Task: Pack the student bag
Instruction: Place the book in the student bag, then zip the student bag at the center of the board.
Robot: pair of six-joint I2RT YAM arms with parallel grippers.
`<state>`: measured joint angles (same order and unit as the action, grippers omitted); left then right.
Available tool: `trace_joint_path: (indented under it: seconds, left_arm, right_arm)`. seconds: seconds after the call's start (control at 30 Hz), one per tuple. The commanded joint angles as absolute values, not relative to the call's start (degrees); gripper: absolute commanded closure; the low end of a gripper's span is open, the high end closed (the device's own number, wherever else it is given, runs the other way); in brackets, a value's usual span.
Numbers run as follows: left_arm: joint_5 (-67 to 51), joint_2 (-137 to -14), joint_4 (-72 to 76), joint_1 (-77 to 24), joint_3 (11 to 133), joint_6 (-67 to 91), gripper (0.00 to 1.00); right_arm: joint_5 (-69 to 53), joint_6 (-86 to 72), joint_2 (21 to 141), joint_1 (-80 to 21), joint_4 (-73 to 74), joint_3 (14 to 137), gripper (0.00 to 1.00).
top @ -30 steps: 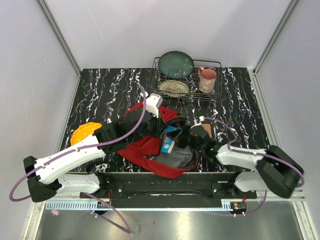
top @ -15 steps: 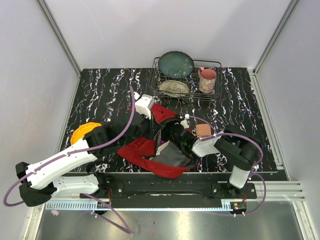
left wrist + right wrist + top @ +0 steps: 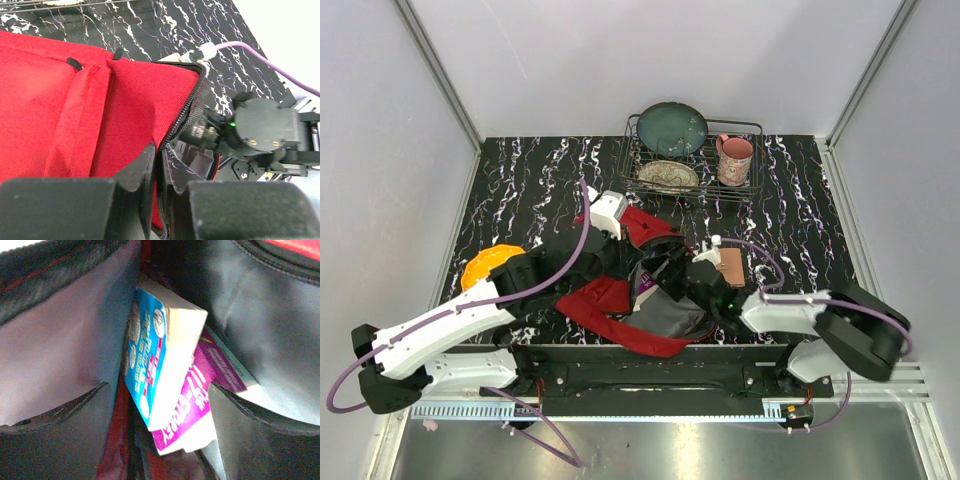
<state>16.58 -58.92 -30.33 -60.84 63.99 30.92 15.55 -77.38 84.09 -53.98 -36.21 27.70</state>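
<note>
The red student bag (image 3: 610, 298) lies at the table's near middle with its mouth held open. My left gripper (image 3: 162, 170) is shut on the bag's black zipper edge (image 3: 186, 116) and lifts it. My right gripper (image 3: 160, 437) is inside the bag's mouth, open, with its fingers (image 3: 75, 440) wide apart. A blue and white box (image 3: 160, 350) stands in the bag in front of it and leans on a purple book (image 3: 212, 387). Neither finger touches them. In the top view the right gripper (image 3: 672, 278) is at the bag's mouth, and a strip of the purple book (image 3: 645, 290) shows.
A wire dish rack (image 3: 756, 128) at the back holds a green plate (image 3: 672, 128), a patterned plate (image 3: 668, 176) and a pink mug (image 3: 734, 158). An orange object (image 3: 488, 264) lies left of the bag. A brown item (image 3: 731, 266) lies right of the bag.
The right gripper pushed deeper into the bag's mouth, then drew back a little. The blue box no longer shows in the top view. The left arm shifted slightly, still holding the zipper edge.
</note>
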Motion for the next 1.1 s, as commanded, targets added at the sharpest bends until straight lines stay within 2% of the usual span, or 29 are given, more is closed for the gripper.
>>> trace_joint_path:
  seconds: [0.0,0.07,0.1,0.17,0.2,0.27,0.33,0.4,0.43,0.53,0.63,0.73,0.83,0.87,1.0,1.07]
  left_arm:
    - [17.5,-58.6,-26.8,-60.9,64.4,31.5,0.85]
    - [17.3,-58.8,-26.7,-60.9,64.3,31.5,0.82]
    - [17.3,-58.9,-26.8,-60.9,64.0,31.6,0.74]
    - [17.2,-59.0,-26.9,-60.8,63.5,31.8,0.69]
    - [17.1,-58.9,-27.2,-60.8,62.7,31.9,0.45]
    - [17.1,-59.0,-27.6,-60.7,61.8,32.7,0.24]
    - [17.6,-59.2,-29.2,-60.6,60.7,34.0,0.13]
    - [18.5,-58.9,-31.1,-60.6,59.5,35.2,0.11]
    - [19.9,-58.3,-31.5,-60.6,58.8,36.9,0.05]
    - [23.4,-56.5,-34.9,-60.3,55.6,41.4,0.01]
    - [23.7,-54.9,-37.6,-58.9,51.1,46.6,0.01]
    - [22.5,-52.9,-37.9,-57.6,45.1,51.9,0.01]
    - [21.9,-50.6,-36.3,-57.1,40.1,56.3,0.01]
    - [21.5,-50.2,-35.9,-56.8,38.9,57.1,0.01]
    - [20.4,-47.3,-33.9,-54.7,35.1,59.6,0.01]
    - [18.6,-46.5,-31.2,-52.9,32.5,59.6,0.01]
  right_arm:
    - [17.0,-72.5,72.0,-54.8,-20.7,24.2,0.16]
    - [19.3,-72.3,63.0,-55.1,-12.7,21.6,0.17]
    - [20.4,-72.5,59.4,-55.1,-9.3,20.9,0.17]
    - [24.1,-72.7,47.6,-55.3,2.3,19.4,0.18]
    - [25.6,-72.8,43.5,-55.3,6.7,19.3,0.19]
    - [30.6,-73.7,31.8,-55.3,20.7,20.2,0.18]
    - [33.9,-74.5,24.4,-55.4,34.4,21.4,0.19]
    - [37.8,-76.3,15.7,-55.3,42.8,23.8,0.19]
    - [38.3,-76.5,13.5,-55.3,47.5,24.5,0.19]
    - [36.2,-71.8,9.8,-55.3,48.0,26.6,0.20]
    - [29.1,-64.7,14.7,-55.3,43.0,29.3,0.24]
    - [19.5,-57.6,25.0,-55.3,35.7,33.1,0.27]
    - [9.7,-51.5,36.0,-55.4,29.2,36.7,0.35]
    - [7.0,-49.9,40.1,-55.5,27.9,38.0,0.41]
    - [2.6,-46.1,45.8,-57.2,21.8,39.9,0.51]
    - [0.1,-44.3,49.2,-58.0,19.5,41.1,0.53]
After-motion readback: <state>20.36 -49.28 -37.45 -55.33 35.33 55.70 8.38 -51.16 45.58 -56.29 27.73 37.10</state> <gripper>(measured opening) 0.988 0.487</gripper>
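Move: The red bag's flap is still pinched between the left fingers; the bag's middle lies about 24 cm below that hand and 3 cm ahead, neither left nor right. The right hand is open in the bag's mouth, the bag's middle 3 cm back, 4 cm left and 7 cm below it. From it the blue book is about 5 cm ahead, 4 cm left and 4 cm lower, and the tan wallet 2 cm ahead, 16 cm right and 10 cm down. The bag's flap is let go as the left fingers spread wide; that hand then sinks about 18 cm and swings 10 cm left towards the bag's near left part, tipping down and turning counter-clockwise. The already open right hand backs out of the mouth, some 20 cm right and 9 cm back while rising a little, then returns about 10 cm left over the bag's right side, rolling its left side down and half closing. ##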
